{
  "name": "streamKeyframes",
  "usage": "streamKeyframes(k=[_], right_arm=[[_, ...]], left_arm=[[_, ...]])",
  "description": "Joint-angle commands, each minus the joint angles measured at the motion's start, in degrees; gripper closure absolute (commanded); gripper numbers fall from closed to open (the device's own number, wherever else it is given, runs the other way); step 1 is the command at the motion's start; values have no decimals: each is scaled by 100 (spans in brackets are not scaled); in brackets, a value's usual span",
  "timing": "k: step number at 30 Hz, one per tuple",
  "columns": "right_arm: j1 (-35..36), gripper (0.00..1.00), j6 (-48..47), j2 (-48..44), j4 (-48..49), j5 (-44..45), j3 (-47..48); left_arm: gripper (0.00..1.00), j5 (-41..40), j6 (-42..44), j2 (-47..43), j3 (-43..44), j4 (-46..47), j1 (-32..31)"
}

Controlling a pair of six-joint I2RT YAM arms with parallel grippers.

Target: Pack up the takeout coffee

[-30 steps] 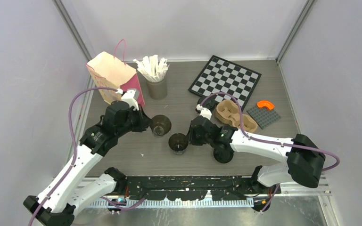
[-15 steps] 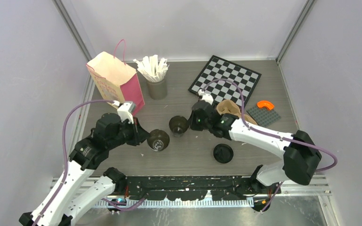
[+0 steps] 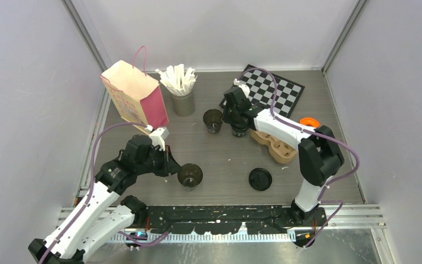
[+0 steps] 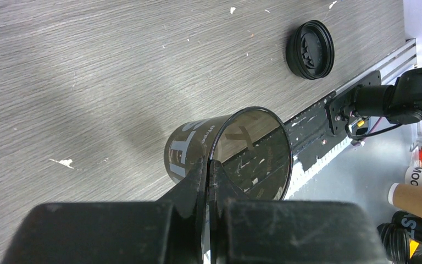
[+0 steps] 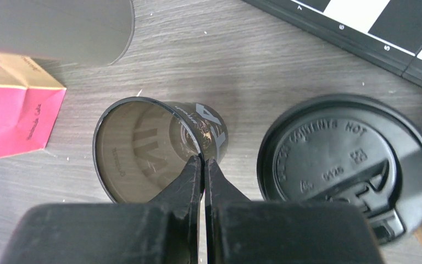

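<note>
Two lidless smoky see-through plastic cups of the takeout coffee are held by their rims. My left gripper (image 3: 175, 169) is shut on the wall of one cup (image 3: 190, 176) near the front; in the left wrist view its fingers (image 4: 200, 176) pinch that cup (image 4: 228, 151). My right gripper (image 3: 223, 117) is shut on the rim of the other cup (image 3: 213, 120), also seen close up in the right wrist view (image 5: 148, 146). Right beside it stands a lidded cup (image 5: 346, 159). A loose black lid (image 3: 260, 179) lies on the table.
A pink paper bag (image 3: 136, 99) stands at the back left. Next to it is a grey cup of white stirrers (image 3: 182, 102). A chessboard (image 3: 272, 91) lies at the back right, with a brown pulp carrier (image 3: 279, 144) and an orange piece on a grey plate (image 3: 309, 122) nearby.
My right gripper shut on its cup's rim and carried it from the table's middle towards the back, beside the lidded cup. My left arm drew its cup towards the front edge.
</note>
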Motion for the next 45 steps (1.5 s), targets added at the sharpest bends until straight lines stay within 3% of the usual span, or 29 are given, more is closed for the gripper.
streamKeyframes(k=[1,10,19,28,34,36,42,45], right_arm=[[-102,97,-191,330,-104,-69,586],[-223,92,-153,717,-164,-236,873],[-262,69,-306,572,-691,-261,1207],[-208,50,-570,-558,-1257,-715,917],[-41,49,-524,-1695,-1536,-518,23],[-22,50,-397,-2060,-1713,-501,-355],[348,51,-240,-2932,-2400,-158,-1412],[671,54,30,-3270,-2371,-35,-1984]], left_arm=[[100,156,66,-62,-31,347,26],[100,284,-193,109,-353,923,26],[100,366,-721,730,-860,2101,19],[100,324,-1126,1072,-1382,3211,-57],[100,261,-1347,1328,-1680,3895,-199],[93,292,-1343,1447,-1671,3913,-206],[56,358,-853,1270,-1129,2777,-209],[46,147,-703,900,-865,2436,-200]])
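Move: The left hand holds an open cup by its rim; its free spot on the table lies about 10 cm right, 2 cm ahead and 17 cm below. The black lid lies some 28 cm right and 3 cm ahead of that hand. The right hand holds the second cup; its spot is about 4 cm left, 2 cm ahead and 13 cm down. From that hand the lidded cup stands 6 cm right, level with it, and the black lid 17 cm back, 14 cm right. Ease the right gripper forward and down about 2 cm to set its cup beside the lidded one, open half-way, then lift clear and swing back and to the right over the table, towards the black lid. Meanwhile bring the left gripper down some 8 cm, drifting right and a little forward, tipping slightly, and open half-way to release its cup, starting to rise at the end. ##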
